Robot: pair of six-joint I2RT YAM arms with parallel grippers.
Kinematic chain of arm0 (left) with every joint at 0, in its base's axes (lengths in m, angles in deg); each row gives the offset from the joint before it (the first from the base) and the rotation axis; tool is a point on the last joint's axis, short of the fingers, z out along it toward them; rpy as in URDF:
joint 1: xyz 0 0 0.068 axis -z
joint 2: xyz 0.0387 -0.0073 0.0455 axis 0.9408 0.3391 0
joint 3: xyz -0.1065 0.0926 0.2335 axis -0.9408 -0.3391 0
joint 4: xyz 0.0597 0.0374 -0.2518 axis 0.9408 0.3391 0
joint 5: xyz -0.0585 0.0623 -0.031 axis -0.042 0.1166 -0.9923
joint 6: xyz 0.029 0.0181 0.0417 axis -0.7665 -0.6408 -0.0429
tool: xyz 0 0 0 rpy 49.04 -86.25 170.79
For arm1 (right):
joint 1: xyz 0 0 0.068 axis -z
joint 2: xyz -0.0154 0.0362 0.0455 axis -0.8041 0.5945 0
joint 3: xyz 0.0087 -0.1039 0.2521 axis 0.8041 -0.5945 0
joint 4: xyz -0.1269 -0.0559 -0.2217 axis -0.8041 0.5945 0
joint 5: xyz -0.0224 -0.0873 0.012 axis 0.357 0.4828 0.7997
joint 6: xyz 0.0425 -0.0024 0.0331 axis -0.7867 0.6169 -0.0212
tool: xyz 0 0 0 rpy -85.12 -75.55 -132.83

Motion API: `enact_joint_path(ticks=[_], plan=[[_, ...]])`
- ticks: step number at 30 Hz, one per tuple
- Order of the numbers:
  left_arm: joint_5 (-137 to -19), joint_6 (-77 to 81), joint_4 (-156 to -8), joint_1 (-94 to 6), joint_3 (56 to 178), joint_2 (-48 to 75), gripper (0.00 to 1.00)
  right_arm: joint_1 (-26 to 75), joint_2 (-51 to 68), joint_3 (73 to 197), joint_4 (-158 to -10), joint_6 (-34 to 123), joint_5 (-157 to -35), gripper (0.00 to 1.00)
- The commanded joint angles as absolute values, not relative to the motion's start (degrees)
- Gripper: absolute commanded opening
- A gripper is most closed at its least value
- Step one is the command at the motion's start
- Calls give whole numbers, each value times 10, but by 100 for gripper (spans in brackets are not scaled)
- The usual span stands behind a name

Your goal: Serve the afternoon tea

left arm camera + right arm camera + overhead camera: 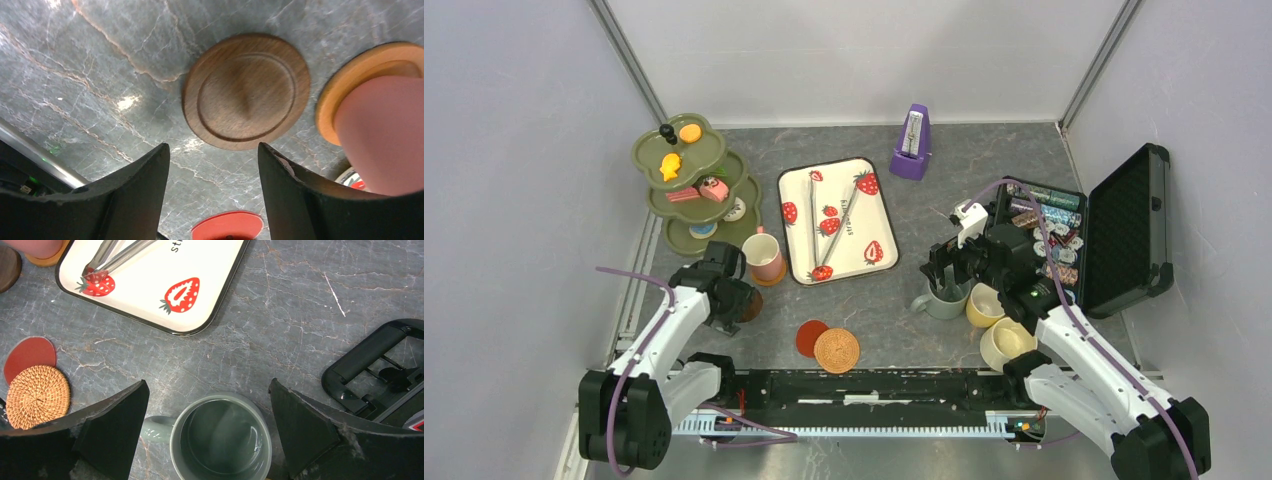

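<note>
My left gripper (732,297) (214,150) hangs open over the bare tabletop, nothing between its fingers. Just beyond its fingertips lies a dark wooden coaster (246,91) (752,307). To its right the pink mug (382,135) (764,256) stands on an orange coaster (350,75). My right gripper (946,270) (208,385) is open wide above the grey-green mug (220,437) (944,298), a finger on each side and neither touching it. The yellow mug (984,305) and cream mug (1007,343) stand beside it. The olive tiered stand (689,185) holds small pastries.
A red coaster (811,337) (27,355) and a woven coaster (837,350) (37,396) lie near the front edge. The strawberry tray (837,220) with tongs sits mid-table. At the back stands a purple metronome (911,143); the open black case (1114,230) is at the right.
</note>
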State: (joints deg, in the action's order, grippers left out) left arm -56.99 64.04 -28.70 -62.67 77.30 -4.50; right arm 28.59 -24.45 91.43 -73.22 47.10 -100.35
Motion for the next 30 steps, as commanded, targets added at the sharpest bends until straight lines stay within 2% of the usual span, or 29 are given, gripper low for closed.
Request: enact_joint_path(ticks=[1, 7, 15, 30], plan=[[-599, 686, -306, -624, 743, -51, 70, 284, -254, 913, -745, 472, -997, 98], [-596, 695, -373, -623, 719, -9, 59, 283, -246, 915, -748, 472, -1001, 98], [-526, 701, -405, -623, 735, 55, 53, 284, -250, 915, -741, 474, -997, 98], [-477, 665, -435, -658, 773, 134, 51, 284, -244, 915, -738, 474, -997, 98]])
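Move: From the left gripper, the dark wooden coaster lies about 4 cm straight ahead and some 3 cm lower. Beyond its right side, the pink mug on its orange coaster is roughly 11 cm ahead and 7 cm right of the gripper. The red coaster lies about 4 cm back and 16 cm right. From the right gripper, waiting over the grey mug, the dark coaster is some 49 cm left, 3 cm back and 14 cm lower. Bring the left gripper down about 2 cm while easing it slightly back, to the near edge of the dark coaster, and narrow the fingers to about half open. Then, staying low with the fingers still pointing down, push forward roughly 6 cm, veering a little left late on, with the fingertips against that edge to slide the coaster towards the mug and tiered stand. ##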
